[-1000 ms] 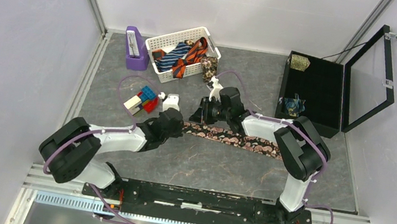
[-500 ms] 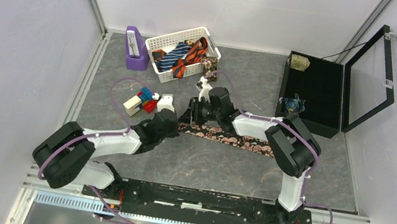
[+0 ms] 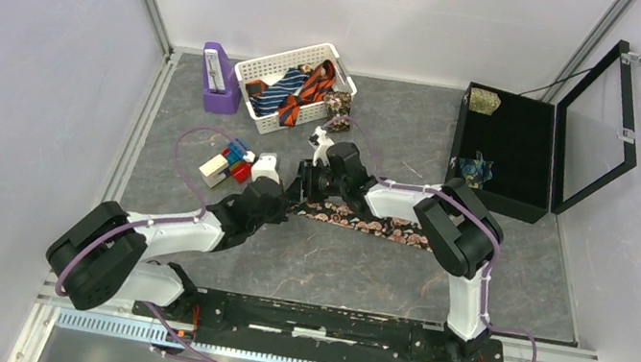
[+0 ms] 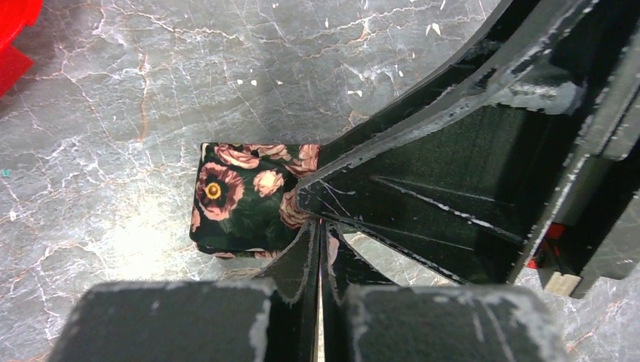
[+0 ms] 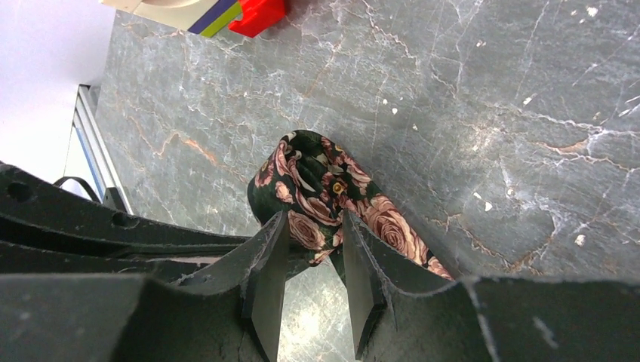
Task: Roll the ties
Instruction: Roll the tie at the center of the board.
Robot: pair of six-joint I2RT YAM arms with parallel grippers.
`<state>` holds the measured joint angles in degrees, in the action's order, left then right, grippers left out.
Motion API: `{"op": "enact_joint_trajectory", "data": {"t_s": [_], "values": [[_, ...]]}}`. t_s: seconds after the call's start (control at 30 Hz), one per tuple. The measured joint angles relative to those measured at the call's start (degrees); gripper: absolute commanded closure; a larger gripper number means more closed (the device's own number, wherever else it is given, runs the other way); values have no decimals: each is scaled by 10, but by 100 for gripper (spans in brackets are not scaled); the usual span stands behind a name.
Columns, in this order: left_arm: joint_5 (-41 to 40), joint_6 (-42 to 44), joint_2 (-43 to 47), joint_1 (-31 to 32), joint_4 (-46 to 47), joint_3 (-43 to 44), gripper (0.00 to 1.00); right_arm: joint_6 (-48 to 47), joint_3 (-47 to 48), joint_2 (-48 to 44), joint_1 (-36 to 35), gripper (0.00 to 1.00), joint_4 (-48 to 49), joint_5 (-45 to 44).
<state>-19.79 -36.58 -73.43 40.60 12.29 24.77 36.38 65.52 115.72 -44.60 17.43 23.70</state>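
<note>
A dark tie with pink roses lies across the middle of the table. Its left end is folded into a raised bunch. My right gripper straddles this bunch, and its jaws are part open around the fabric. My left gripper comes in from the left. In the left wrist view the left gripper is shut, with its tips against the edge of the folded tie. Whether they pinch fabric does not show. More ties, navy-striped and orange-black, lie in the white basket.
Toy blocks sit just left of both grippers. A purple box stands beside the basket. A tan floral tie hangs off the basket's right corner. An open black case at the right holds rolled ties.
My right gripper has moved left with the tie's end, and the tie's right end has slid left with it. The left gripper has shut and edged up to the folded end.
</note>
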Motion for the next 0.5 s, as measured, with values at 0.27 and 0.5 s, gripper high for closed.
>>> {"op": "enact_joint_trajectory", "data": {"t_s": [0.27, 0.5], "values": [[12, 1, 12, 0, -1, -7, 77, 0, 1, 13, -3, 61, 0, -7], [21, 2, 53, 0, -38, -3, 56, 1, 2, 13, -3, 62, 1, -9]]}}
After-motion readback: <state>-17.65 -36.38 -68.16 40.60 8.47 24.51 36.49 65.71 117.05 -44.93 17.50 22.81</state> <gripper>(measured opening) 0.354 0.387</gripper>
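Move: The tie's rolled-up end lies about 2 cm ahead and 2 cm left of my left hand, a centimetre lower; my shut left fingers are at its near edge. My open right fingers are already about it, its middle some 2 cm to their left and 2 cm below. The toy blocks sit about 9 cm ahead and 13 cm left of my left hand. The patterned pouch is some 20 cm ahead and 6 cm right of my right hand. My left hand lets go of the roll's near edge: its fingers open to about a third while it eases back about 1 cm, then rises some 1.5 cm away from the tie. Meanwhile my right hand sinks about 1 cm onto the roll, then stays there with its fingers half open around the fabric, not yet closing. ##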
